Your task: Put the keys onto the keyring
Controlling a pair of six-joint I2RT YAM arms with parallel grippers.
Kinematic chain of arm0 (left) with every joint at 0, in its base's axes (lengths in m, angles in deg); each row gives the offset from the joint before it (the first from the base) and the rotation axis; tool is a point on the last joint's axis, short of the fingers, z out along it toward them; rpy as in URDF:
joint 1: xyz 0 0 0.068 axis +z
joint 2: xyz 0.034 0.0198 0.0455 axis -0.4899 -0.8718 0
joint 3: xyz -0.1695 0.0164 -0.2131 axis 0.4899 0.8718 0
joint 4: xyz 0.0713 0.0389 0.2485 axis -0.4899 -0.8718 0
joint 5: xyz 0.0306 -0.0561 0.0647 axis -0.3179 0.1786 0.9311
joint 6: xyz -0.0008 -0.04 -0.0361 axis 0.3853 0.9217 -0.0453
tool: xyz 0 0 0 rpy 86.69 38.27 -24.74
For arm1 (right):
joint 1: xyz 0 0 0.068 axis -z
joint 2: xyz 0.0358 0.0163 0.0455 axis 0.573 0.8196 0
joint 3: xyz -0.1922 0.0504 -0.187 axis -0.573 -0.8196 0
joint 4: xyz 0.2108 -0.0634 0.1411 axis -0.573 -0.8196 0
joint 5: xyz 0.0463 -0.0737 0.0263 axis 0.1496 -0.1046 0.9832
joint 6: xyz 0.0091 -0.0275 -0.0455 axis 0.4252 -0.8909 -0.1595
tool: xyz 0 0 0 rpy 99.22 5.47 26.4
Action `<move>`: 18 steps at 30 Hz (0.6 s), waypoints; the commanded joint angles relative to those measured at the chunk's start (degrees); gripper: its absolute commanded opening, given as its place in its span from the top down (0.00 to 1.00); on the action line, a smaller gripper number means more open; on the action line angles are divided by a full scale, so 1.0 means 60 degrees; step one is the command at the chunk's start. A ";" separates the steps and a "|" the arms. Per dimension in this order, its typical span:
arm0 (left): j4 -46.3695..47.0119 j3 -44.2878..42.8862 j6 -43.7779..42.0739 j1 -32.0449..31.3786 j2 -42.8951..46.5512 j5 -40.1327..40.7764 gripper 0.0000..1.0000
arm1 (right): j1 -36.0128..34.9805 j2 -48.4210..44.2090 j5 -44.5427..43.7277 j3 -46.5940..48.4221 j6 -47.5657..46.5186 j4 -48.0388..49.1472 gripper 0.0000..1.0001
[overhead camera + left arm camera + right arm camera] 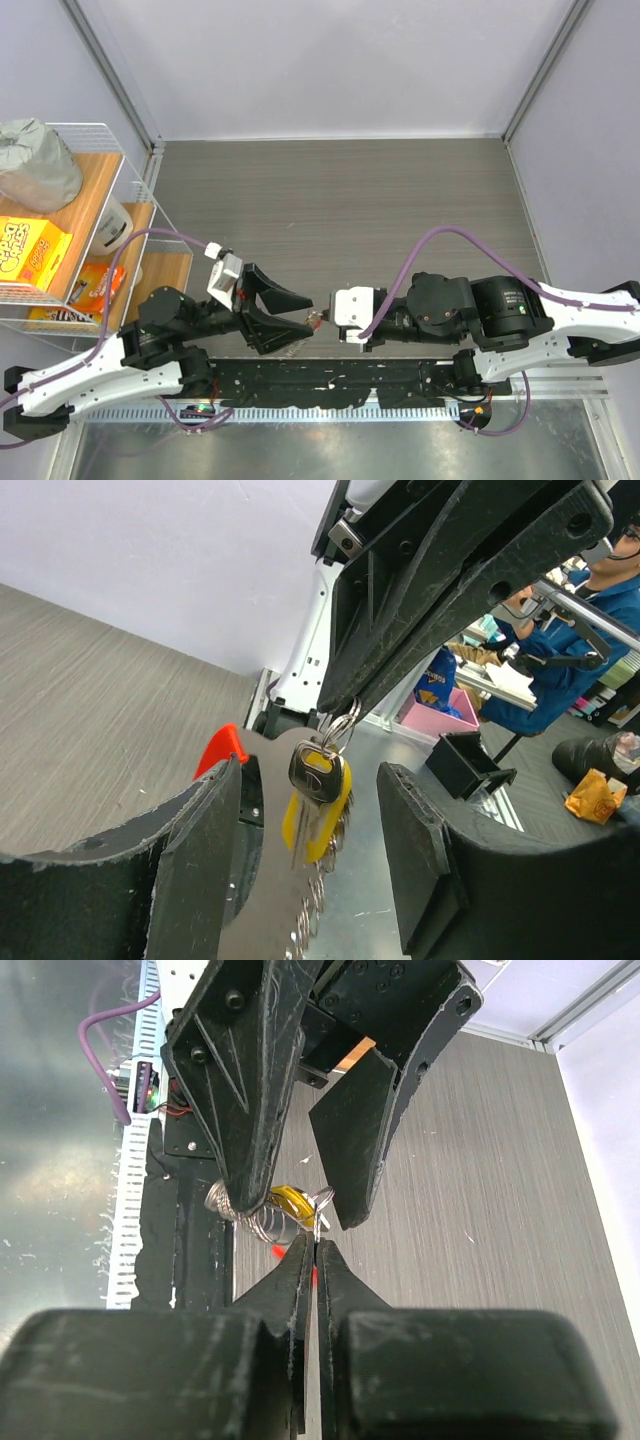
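The keyring (322, 1200), a thin silvery ring with a coil of links (250, 1222) and a red plastic piece (222, 748), hangs from my right gripper (315, 1245), which is shut on the ring's wire. From the ring (343, 723) dangles the black-headed key (320, 792), also seen as the keys (294, 1203). My left gripper (310, 780) is open, one finger (200, 860) on each side of the key and clear of it. In the top view the left gripper (306, 314) and the right gripper (328, 320) meet tip to tip above the table's near edge, with the keyring (316, 321) between them.
A wire rack (100, 180) at the far left holds a yellow snack box (30, 252), a grey bag (35, 165) and a white cup (115, 222). A black base rail (330, 385) and a metal strip run along the near edge. Purple cables loop over both arms.
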 commanded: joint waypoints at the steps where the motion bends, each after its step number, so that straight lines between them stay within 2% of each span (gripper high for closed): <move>1: 0.0601 -0.0299 -0.0038 -0.0011 -0.0191 -0.0149 0.40 | -0.0066 -0.0332 -0.0070 -0.0104 0.0136 0.0903 0.95; 6: 0.0675 -0.0313 -0.0053 -0.0011 -0.0323 -0.0296 0.54 | -0.0066 -0.0479 -0.0084 -0.0221 0.0195 0.1123 0.94; 12: 0.0806 -0.0284 -0.0053 -0.0025 -0.0382 -0.0515 0.80 | -0.0066 -0.0771 -0.0070 -0.0514 0.0268 0.1576 0.95; 14: 0.0850 -0.0284 -0.0053 -0.0025 -0.0396 -0.0560 0.85 | -0.0081 -0.0903 -0.0040 -0.0747 0.0282 0.1840 0.95; 18: 0.0982 -0.0255 -0.0052 -0.0026 -0.0455 -0.0706 0.89 | -0.0080 -0.1181 -0.0055 -0.1245 0.0356 0.2616 0.95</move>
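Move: The keys, a black-headed one beside a yellow tag, hang from the ring in the right fingers. They lie level with the left hand and some 2 cm to its right, just off its open fingertips; from the right hand they are about 3 cm below and 1 cm to the left. From the left hand, the wire coil hangs about 4 cm back, 1 cm to the left and 5 cm below, and the red end is roughly 3 cm ahead and 4 cm to the right. The keys and yellow tag are taken between the left fingertips: the left hand eases about 1 cm to the right onto them, then its fingers close to about half their gap and stop there, pinching the bunch below the ring. The right fingers keep the ring shut in their tips and, late on, draw roughly half a centimetre to the right, their tips tilting up about 5 degrees. ##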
